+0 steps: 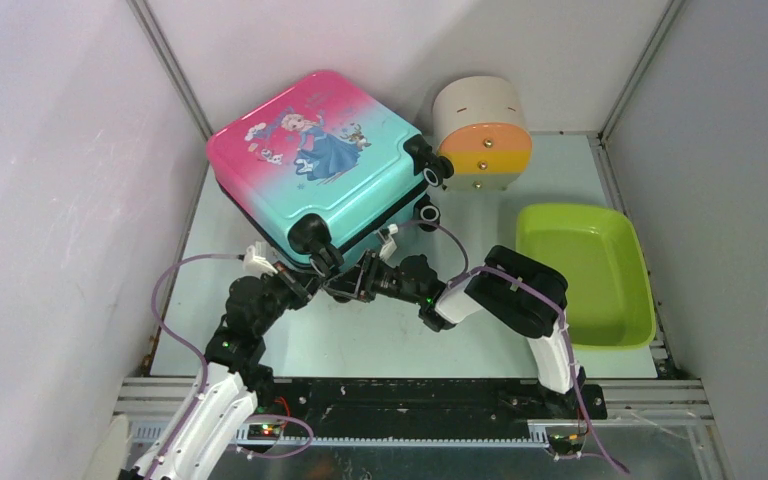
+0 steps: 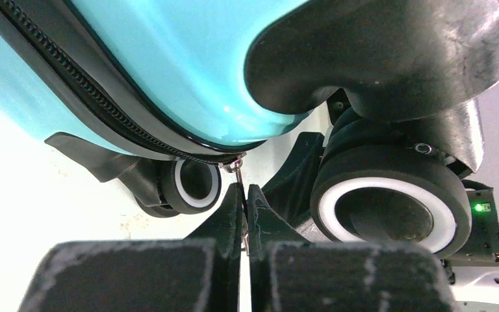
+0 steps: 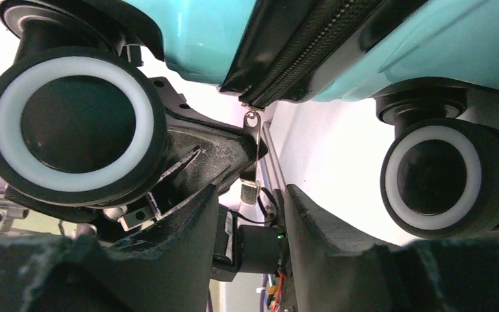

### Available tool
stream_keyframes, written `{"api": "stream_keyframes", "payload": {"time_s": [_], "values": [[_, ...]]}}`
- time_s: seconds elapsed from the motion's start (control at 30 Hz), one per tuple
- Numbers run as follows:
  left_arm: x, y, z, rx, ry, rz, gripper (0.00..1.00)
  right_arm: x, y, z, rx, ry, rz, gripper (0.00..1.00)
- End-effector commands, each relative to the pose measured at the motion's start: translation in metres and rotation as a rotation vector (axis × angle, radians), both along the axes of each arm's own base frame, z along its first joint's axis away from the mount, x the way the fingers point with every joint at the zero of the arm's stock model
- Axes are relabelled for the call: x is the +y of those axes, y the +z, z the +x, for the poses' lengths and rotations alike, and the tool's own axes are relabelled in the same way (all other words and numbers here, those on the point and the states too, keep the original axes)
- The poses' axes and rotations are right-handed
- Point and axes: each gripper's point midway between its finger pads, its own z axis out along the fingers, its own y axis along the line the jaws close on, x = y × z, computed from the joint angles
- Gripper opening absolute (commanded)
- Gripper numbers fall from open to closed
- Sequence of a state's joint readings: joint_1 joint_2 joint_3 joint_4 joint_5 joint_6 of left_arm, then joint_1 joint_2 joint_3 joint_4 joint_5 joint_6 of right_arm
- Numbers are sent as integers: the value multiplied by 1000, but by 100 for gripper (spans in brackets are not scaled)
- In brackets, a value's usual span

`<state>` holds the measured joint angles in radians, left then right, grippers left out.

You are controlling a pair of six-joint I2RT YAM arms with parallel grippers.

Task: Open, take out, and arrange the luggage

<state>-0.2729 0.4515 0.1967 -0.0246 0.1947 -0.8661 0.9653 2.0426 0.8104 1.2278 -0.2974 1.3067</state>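
The luggage point(image 1: 310, 150) is a pink-to-teal suitcase with a princess print. It lies at the back left, print side up, zipped shut, its black wheels point(image 1: 310, 233) toward me. In the left wrist view my left gripper point(image 2: 245, 195) is shut on the thin metal zipper pull point(image 2: 237, 170), which hangs from the zipper under the teal shell point(image 2: 188, 65). It sits beside the near wheel point(image 1: 312, 281). My right gripper point(image 3: 250, 195) is open just below a hanging zipper pull point(image 3: 253, 149), not touching it. It meets the left one under the suitcase's near corner point(image 1: 352, 280).
A lime-green tray point(image 1: 585, 275) stands at the right. A beige cylinder with an orange-yellow face point(image 1: 480, 130) lies at the back, next to the suitcase's far wheels. Grey walls close in the left, back and right. Large wheels point(image 3: 71, 130) point(image 3: 442, 179) flank my right fingers.
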Motion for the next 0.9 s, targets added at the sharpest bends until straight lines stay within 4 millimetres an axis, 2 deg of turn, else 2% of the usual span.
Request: {"api": "stream_keyframes", "payload": {"time_s": [0.0,0.13,0.3,0.43,0.63,0.87], "values": [[-32,78,-14,-167,-167,-168,0,1,31,-1,-34,20,123,45],[-33,89,-14,-171,-162,-221,0,7,34,-5,-49,55,130,45],[-37,91,-15,-159,-172,-270,0,11,30,-6,-41,59,135,45],[-35,92,-15,-165,-162,-277,0,13,32,-6,-49,66,153,41],[-31,94,-13,-181,-129,-303,0,14,36,-9,-66,77,154,29],[-22,87,-13,-151,-83,-232,33,16,35,-10,-37,70,152,5]]}}
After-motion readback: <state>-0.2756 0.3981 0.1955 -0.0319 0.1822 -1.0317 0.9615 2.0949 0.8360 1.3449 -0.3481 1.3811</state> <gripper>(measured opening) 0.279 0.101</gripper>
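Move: The suitcase's zipper pull is already pinched in the left fingers, right at their hand point. From the right hand, its fingers half open and facing left, it lies about 1 cm to the left and 1 cm up, neither ahead nor back. Counted from the right hand, the upper wheel is some 3 cm ahead, 1 cm right and 6 cm above; the lower wheel roughly 2 cm ahead, 2 cm right and 6 cm below. The zipper pull changes hands: the right hand rises about 2 cm, edging slightly left, its open fingers staying around the pull, then closes nearly shut on it and sinks a little. The left hand keeps its pinch while rolling some 10 degrees, left side down, then opens about a quarter and lets go of the pull, rising about 1.5 cm in all. ##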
